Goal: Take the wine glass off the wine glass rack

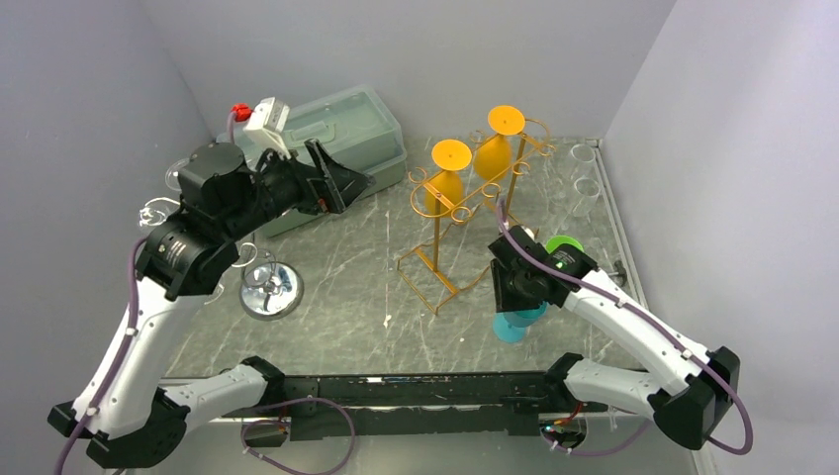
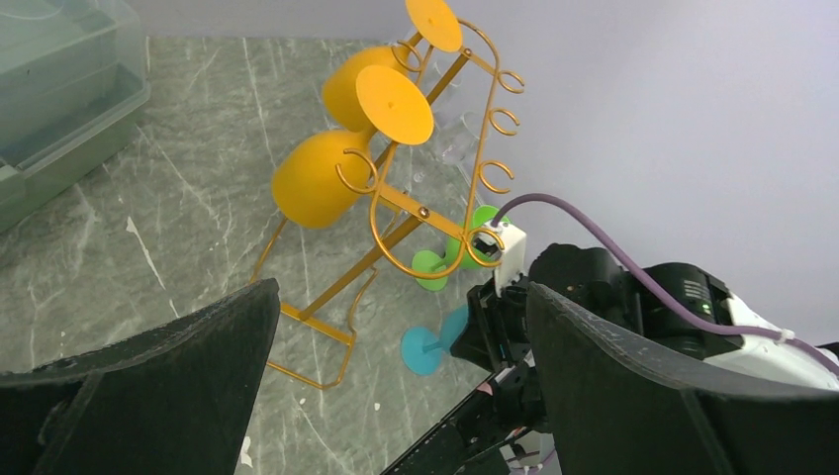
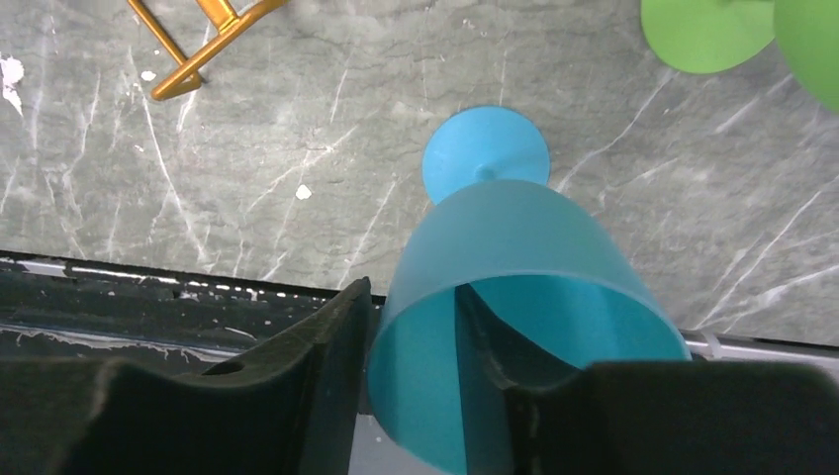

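Observation:
A blue wine glass [image 1: 512,325] [image 3: 514,247] [image 2: 425,348] stands upright on the marble table, right of the golden wire wine glass rack [image 1: 435,237] [image 2: 341,280] [image 3: 188,74]. My right gripper [image 1: 519,297] [image 3: 414,297] straddles its rim, one finger outside the wall and one inside the bowl. The jaws are parted, with a gap to the inner finger. Two orange glasses [image 1: 447,183] [image 2: 317,183] hang upside down on the rack. My left gripper [image 1: 341,178] [image 2: 401,292] hovers wide open and empty, high over the back left.
A green glass [image 1: 562,244] [image 3: 707,35] stands just behind the blue one. A translucent lidded bin [image 1: 346,129] sits at the back left. A chrome round-based stand [image 1: 270,290] is under the left arm. Clear glasses [image 1: 586,183] line the right wall. A black rail [image 1: 416,391] borders the near edge.

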`<state>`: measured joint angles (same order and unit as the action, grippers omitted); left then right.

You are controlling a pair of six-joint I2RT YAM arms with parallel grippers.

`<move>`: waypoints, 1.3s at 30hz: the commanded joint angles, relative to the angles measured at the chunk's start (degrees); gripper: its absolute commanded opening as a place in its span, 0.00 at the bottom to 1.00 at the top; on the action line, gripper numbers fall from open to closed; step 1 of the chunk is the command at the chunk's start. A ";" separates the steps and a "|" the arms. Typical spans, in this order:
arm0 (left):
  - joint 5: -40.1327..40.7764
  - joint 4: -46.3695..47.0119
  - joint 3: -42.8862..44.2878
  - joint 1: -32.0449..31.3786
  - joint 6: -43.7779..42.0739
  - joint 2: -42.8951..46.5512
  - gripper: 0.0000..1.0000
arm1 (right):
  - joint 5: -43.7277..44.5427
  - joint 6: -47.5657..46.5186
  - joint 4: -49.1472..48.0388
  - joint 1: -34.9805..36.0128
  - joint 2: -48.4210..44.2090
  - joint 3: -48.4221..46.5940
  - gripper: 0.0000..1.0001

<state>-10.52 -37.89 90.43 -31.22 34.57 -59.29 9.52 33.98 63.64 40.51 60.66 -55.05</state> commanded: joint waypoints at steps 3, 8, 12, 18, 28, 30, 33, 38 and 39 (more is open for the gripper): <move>0.86 2.46 0.87 -0.24 -2.34 -2.20 0.99 | 2.71 0.98 2.85 0.27 -2.98 -6.75 0.49; 2.35 2.52 3.00 -1.16 -3.61 -5.63 1.00 | 3.60 1.18 5.20 0.27 -5.20 -12.37 0.59; 7.93 1.57 6.33 -5.16 -6.35 -9.12 0.99 | 4.51 0.55 6.72 0.27 -5.60 -17.40 0.63; 17.64 0.68 12.76 -10.43 -11.37 -16.39 0.99 | 5.32 -1.56 5.93 0.18 -3.68 -27.79 0.67; 20.85 0.35 22.52 -11.61 -14.87 -29.48 0.97 | 4.22 -7.04 -1.60 -2.01 0.73 -39.91 0.72; 20.38 0.23 24.21 -11.64 -14.67 -31.80 0.91 | 1.82 -7.97 -4.06 -4.01 1.41 -40.87 0.72; 19.52 0.27 26.32 -11.53 -14.14 -34.75 0.87 | -5.38 -9.24 -9.06 -9.68 1.93 -40.35 0.72; 14.61 0.63 28.84 -9.33 -10.17 -38.58 0.78 | -18.49 -9.89 -15.96 -18.62 2.27 -38.91 0.72; 13.35 0.95 28.77 -8.77 -9.34 -39.02 0.76 | -19.52 -9.89 -16.74 -19.56 2.32 -38.87 0.72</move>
<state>7.22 -38.59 116.11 -41.87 21.96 -97.41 -0.16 25.85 55.29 24.25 63.40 -93.76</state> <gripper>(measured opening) 0.790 0.718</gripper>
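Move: Beside the rack's near end, the left hand hovers empty: the near orange wine glass, hung foot-up, has its middle about 17 cm ahead, 15 cm right and 18 cm below, with the far orange glass roughly 9 cm farther out and 8 cm right of it. From the right hand, that near glass lies some 20 cm ahead, 10 cm left and 14 cm up; the blue glass stands 3 cm to the hand's right, 6 cm lower, and the green one about 10 cm ahead, 11 cm right, 5 cm lower. Reaching forward and to the right while sinking, the left hand travels about 20 cm to the near orange glass's foot, rolling its left side up some 20 degrees and beginning to narrow its wide-open fingers late on. The right hand opens farther and rises 25 cm clear of the blue glass, tilting its fingers up towards the rack, then also swings about 10 cm forward. ##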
